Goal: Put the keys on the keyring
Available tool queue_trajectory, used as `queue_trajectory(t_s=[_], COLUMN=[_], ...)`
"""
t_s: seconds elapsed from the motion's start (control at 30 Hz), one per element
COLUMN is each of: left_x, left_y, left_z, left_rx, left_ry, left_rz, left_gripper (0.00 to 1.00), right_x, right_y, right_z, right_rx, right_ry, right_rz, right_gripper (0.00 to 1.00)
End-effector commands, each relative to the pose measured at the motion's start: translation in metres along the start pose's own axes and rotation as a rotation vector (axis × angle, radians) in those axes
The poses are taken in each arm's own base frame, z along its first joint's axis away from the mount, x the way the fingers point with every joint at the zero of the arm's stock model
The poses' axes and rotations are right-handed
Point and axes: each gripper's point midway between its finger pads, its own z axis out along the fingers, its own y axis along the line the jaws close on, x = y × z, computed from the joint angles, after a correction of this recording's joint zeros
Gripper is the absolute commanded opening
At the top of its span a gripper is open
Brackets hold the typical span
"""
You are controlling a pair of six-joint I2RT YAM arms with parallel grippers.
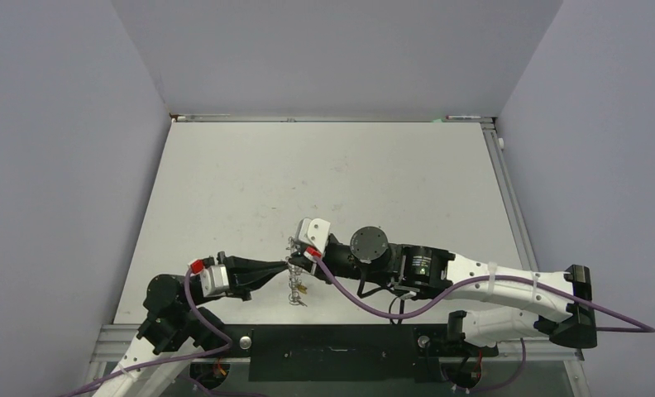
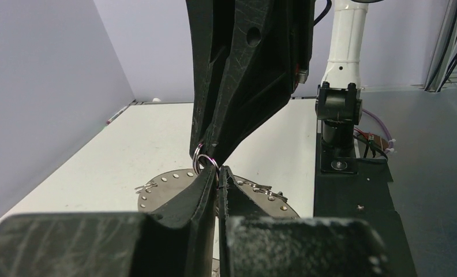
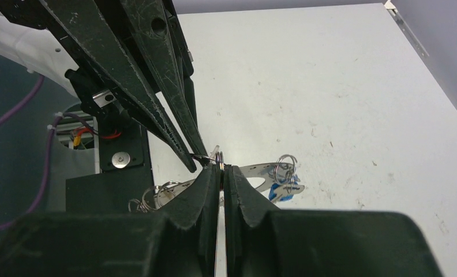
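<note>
The keyring point(image 3: 259, 171) is a flat silvery ring with holes round its rim point(image 2: 168, 186); it sits just behind both gripper tips. A small loop point(image 3: 220, 161) on that rim is pinched by my right gripper point(image 3: 221, 168), which is shut. My left gripper point(image 2: 218, 171) is shut too, its tips meeting the same loop point(image 2: 204, 160) from the opposite side. The two grippers touch tip to tip point(image 1: 291, 261) near the table's front edge. A blue-headed key point(image 3: 284, 191) hangs from a loop on the ring. More keys, one yellow point(image 1: 302, 289), show just below the grippers.
Loose-looking small loops point(image 3: 154, 196) cluster at the ring's near left rim. The black mounting plate point(image 1: 332, 339) and the arm bases run along the table's front edge. The right arm's base post point(image 2: 338, 109) stands off to the right. Grey walls enclose the left, back and right.
</note>
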Motion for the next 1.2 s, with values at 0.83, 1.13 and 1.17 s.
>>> queue_trajectory(t_s=[0.83, 1.13, 1.17], left_x=[-0.022, -0.023, -0.023], left_y=[0.011, 0.004, 0.002], left_z=[-0.004, -0.004, -0.003], left_rx=[-0.081, -0.045, -0.031], left_ry=[-0.056, -0.067, -0.07], left_rz=[0.058, 0.048, 0.046], left_gripper=[0.58, 0.61, 0.6], right_x=[-0.039, -0.055, -0.055], right_y=[-0.008, -0.003, -0.002], right_z=[-0.016, -0.033, -0.033], right_rx=[0.013, -0.019, -0.028], right_ry=[-0.079, -0.155, -0.16], right_rz=[-0.017, -0.028, -0.029], right_gripper=[0.05, 0.05, 0.05])
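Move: The two sets of fingertips almost meet. The keyring disc hangs edge-on under them, its middle about 6 cm below, 1 cm back and 1 cm to the right of the left hand, and 1 cm back and 1 cm to the left of the right hand. From the right hand, the blue tag is about 5 cm ahead, 1 cm left and 4 cm down; the yellow tag is some 3 cm back, 2 cm right and 10 cm down. Nearly in place, the left hand spreads its fingers from shut to a little over half open and lets go of the small ring at the top of the disc, easing under 1 cm forward and left. The right hand keeps its pinch on its own small ring, sinking about 1 cm, then rising nearly 2 cm while drawing some 1.5 cm right, away from the left hand. ##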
